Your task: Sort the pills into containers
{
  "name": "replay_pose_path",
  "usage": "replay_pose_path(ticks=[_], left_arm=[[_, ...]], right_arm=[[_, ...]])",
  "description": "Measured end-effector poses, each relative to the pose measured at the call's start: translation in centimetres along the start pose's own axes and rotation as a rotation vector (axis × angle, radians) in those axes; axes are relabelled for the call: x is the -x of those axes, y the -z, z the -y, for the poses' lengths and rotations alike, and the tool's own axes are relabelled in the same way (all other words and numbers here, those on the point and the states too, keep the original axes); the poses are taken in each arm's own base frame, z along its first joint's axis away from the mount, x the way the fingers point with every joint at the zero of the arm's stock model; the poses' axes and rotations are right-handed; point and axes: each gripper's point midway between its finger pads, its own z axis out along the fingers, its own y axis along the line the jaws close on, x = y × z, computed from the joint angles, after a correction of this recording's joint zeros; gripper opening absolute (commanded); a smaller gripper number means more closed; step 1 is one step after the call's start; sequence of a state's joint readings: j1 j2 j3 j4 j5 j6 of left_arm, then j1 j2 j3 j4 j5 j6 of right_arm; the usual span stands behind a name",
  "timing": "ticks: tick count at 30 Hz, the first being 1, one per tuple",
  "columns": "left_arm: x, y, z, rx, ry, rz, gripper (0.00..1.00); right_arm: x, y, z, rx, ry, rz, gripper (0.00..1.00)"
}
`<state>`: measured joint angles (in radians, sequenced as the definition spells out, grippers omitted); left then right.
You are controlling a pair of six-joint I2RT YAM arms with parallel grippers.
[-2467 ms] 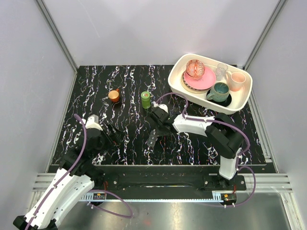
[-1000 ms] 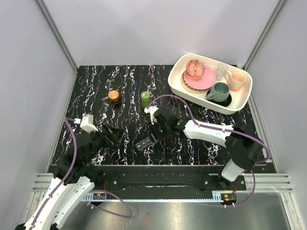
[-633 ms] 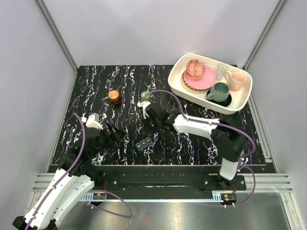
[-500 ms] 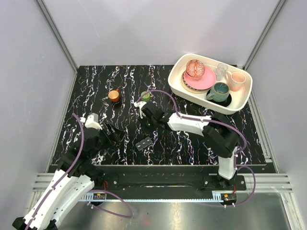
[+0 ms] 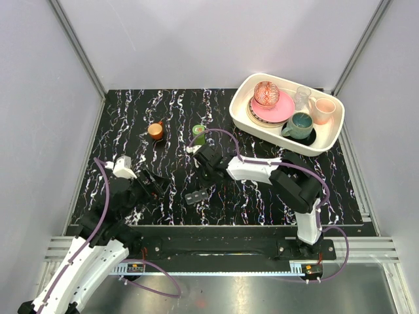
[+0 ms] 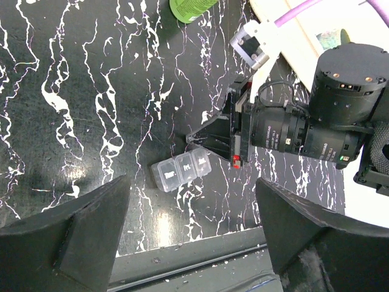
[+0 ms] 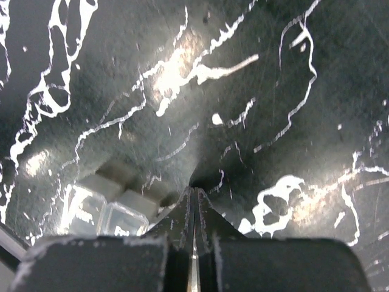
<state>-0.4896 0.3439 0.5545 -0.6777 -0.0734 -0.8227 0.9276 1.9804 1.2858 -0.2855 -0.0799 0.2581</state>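
The containers [image 5: 196,196] are a small strip of three lidded compartments lying on the black marbled table, also seen in the left wrist view [image 6: 182,170] and at the lower left of the right wrist view [image 7: 103,210]. My right gripper [image 5: 203,176] is shut with nothing visible between its tips [image 7: 194,191], which hover low over the table just beyond the strip [image 6: 189,140]. Off to the strip's left, my left gripper [image 5: 156,186] stands open and empty, its wide fingers [image 6: 61,237] framing the strip from a distance. No pills show in any view.
A green bottle [image 5: 199,133] stands just behind the right gripper, with a small orange cup [image 5: 155,130] to its left. A white tray [image 5: 239,118] of plates, cups and bowls fills the back right. The table's front edge [image 6: 200,255] runs below the strip.
The right gripper has stayed shut and swung back toward the green bottle, then come down beside the strip. The left gripper has barely moved.
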Motion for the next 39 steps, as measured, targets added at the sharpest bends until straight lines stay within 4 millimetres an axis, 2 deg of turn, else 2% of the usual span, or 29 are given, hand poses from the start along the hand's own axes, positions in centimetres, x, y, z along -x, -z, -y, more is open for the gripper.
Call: replay_pose_path(ticks=[7, 12, 23, 27, 29, 30, 31, 32, 33, 37, 39], left_arm=[[0.3, 0.1, 0.4, -0.02, 0.001, 0.014, 0.89], [0.3, -0.1, 1.0, -0.049, 0.001, 0.01, 0.89], [-0.4, -0.4, 0.8, -0.053, 0.0, -0.012, 0.89], [-0.4, -0.4, 0.8, -0.052, 0.0, -0.013, 0.89], [-0.4, -0.4, 0.8, -0.052, 0.0, -0.014, 0.89], [-0.4, -0.4, 0.8, -0.052, 0.0, -0.013, 0.89], [-0.4, -0.4, 0.8, -0.052, 0.0, -0.013, 0.89], [-0.4, -0.4, 0.8, -0.052, 0.0, -0.013, 0.89], [-0.4, -0.4, 0.8, -0.052, 0.0, -0.013, 0.89], [-0.4, -0.4, 0.8, -0.053, 0.0, -0.013, 0.9], [-0.4, -0.4, 0.8, -0.053, 0.0, -0.013, 0.9]], right_arm=[[-2.2, 1.3, 0.2, 0.011, -0.023, -0.027, 0.0], [-3.1, 1.8, 0.0, 0.026, -0.05, -0.043, 0.0], [-4.8, 2.8, -0.2, 0.039, -0.094, -0.079, 0.0], [-5.2, 3.7, 1.1, -0.037, -0.104, -0.074, 0.0], [-5.1, 4.9, 2.1, -0.095, -0.104, -0.053, 0.0], [-4.8, 5.7, 2.3, -0.113, -0.103, -0.035, 0.04], [-4.1, 6.7, 2.3, -0.115, -0.098, -0.009, 0.16], [-3.5, 7.4, 2.0, -0.105, -0.094, 0.016, 0.46], [-2.8, 8.3, 1.5, -0.082, -0.08, 0.043, 0.53], [-0.8, 11.3, -1.7, 0.086, 0.015, 0.123, 0.7], [-0.6, 11.7, -3.0, 0.146, 0.059, 0.131, 0.75]])
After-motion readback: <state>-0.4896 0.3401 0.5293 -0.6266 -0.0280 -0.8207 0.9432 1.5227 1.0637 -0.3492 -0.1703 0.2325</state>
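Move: Just behind the right hand's shut fingertips, low over the table, lies the pill container, its middle about 4 cm back and 2 cm to the left, right end slanting outward. The green can stands some 17 cm ahead of that hand and 1 cm to its left; the orange mug is about 19 cm ahead and 17 cm left. From the left hand the pill container is roughly 10 cm right, 2 cm ahead and 16 cm below. Sweeping back and to the right close over the table, the right hand's shut fingertips go about 5.5 cm against the far side of the container's right end to swing that end towards the robot. The hand then slips some 3 cm farther right, rises about 10 cm, and ends drifting back and left with its fingers opened about two thirds. ##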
